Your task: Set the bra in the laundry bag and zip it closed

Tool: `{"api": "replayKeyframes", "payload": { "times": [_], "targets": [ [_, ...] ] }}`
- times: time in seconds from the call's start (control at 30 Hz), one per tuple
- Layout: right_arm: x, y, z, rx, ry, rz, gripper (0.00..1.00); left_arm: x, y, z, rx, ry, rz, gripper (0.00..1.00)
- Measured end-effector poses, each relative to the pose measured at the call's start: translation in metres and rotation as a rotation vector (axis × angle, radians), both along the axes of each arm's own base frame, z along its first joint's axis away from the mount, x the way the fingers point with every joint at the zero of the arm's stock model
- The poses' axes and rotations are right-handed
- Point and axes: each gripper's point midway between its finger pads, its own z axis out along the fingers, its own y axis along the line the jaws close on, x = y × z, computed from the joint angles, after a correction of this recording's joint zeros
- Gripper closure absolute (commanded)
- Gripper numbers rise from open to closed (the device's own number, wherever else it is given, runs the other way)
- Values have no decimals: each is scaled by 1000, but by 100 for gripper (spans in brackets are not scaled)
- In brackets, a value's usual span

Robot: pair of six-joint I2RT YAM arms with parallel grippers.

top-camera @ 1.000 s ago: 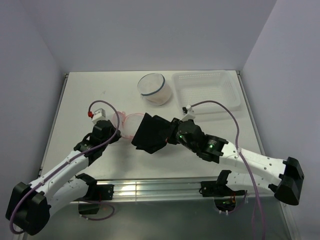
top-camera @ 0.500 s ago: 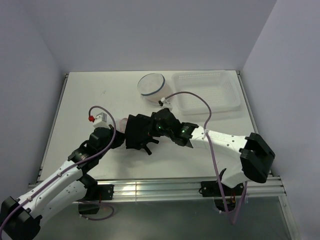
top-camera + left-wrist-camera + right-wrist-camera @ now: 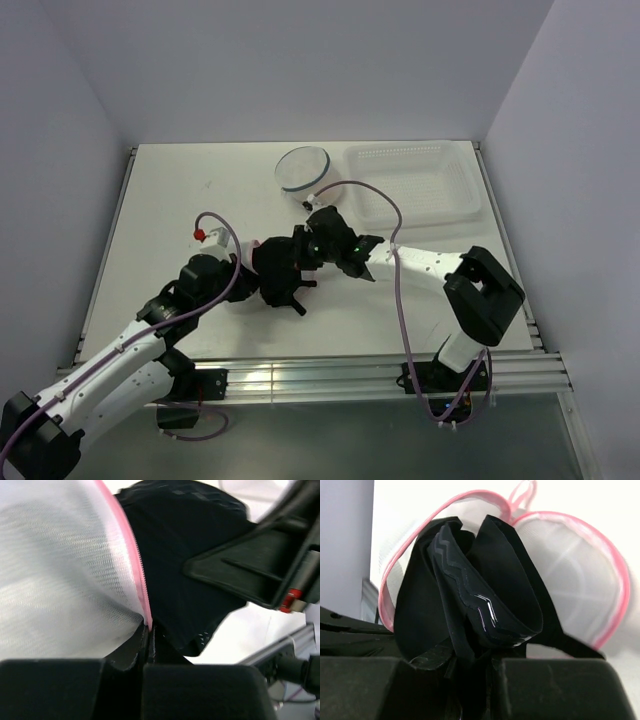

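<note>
The laundry bag point(image 3: 60, 570) is white mesh with a pink zipper rim point(image 3: 137, 565). My left gripper point(image 3: 149, 627) is shut on that rim. The black bra point(image 3: 470, 580) is bunched up, and my right gripper point(image 3: 475, 655) is shut on it. It sits at the bag's open mouth, with the pink-edged mesh point(image 3: 570, 580) arching behind it. From above, the bra point(image 3: 272, 262) lies between the left gripper point(image 3: 243, 272) and the right gripper point(image 3: 300, 258) and hides nearly all of the bag.
A round white mesh container with a dark rim point(image 3: 303, 168) stands at the back middle. A clear plastic basket point(image 3: 415, 185) sits to its right. The right arm's cable point(image 3: 365, 190) loops over the table near both.
My right arm has swung left, carrying the bra up against the bag's mouth. My left gripper has crept slightly right, still holding the rim.
</note>
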Motion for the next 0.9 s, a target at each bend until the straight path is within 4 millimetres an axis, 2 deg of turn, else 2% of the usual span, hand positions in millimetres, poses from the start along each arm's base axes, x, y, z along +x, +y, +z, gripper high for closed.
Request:
{"api": "replayKeyframes", "payload": {
  "times": [0.27, 0.57, 0.67, 0.9],
  "targets": [
    [-17, 17, 1, 62, 13, 148, 100, -8, -24, 16, -38, -57, -175, 100],
    [-32, 40, 29, 257, -12, 295, 100, -21, -51, 47, -113, -136, -367, 100],
    [-38, 37, 33, 334, 4, 319, 100, -27, -57, 58, -133, -161, -428, 100],
    [-40, 10, 46, 454, 55, 314, 100, -27, -65, 108, -170, -274, -489, 100]
  ]
}}
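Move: The left hand, pinching the pink rim of the laundry bag, has the black bra about 5 cm to its right, 3 cm farther out and slightly lower. From the right hand, which grips the bra, the bag's open mouth lies some 9 cm to the left, roughly level in reach and about 4 cm lower. The filled round bag stands about 30 cm ahead of that hand, 3 cm right and 8 cm lower; the white basket is equally far out but some 35 cm right. Still pinching the pink rim, the left hand draws the bag up and right over the bra, about 11 cm up and 6 cm across, slipping a little back and turning roughly 30 degrees clockwise. The right hand keeps its grip on the bra, pulls back and rises some 4 cm each, swings left and then mostly back right, while rolling its left side up and turning counter-clockwise. ##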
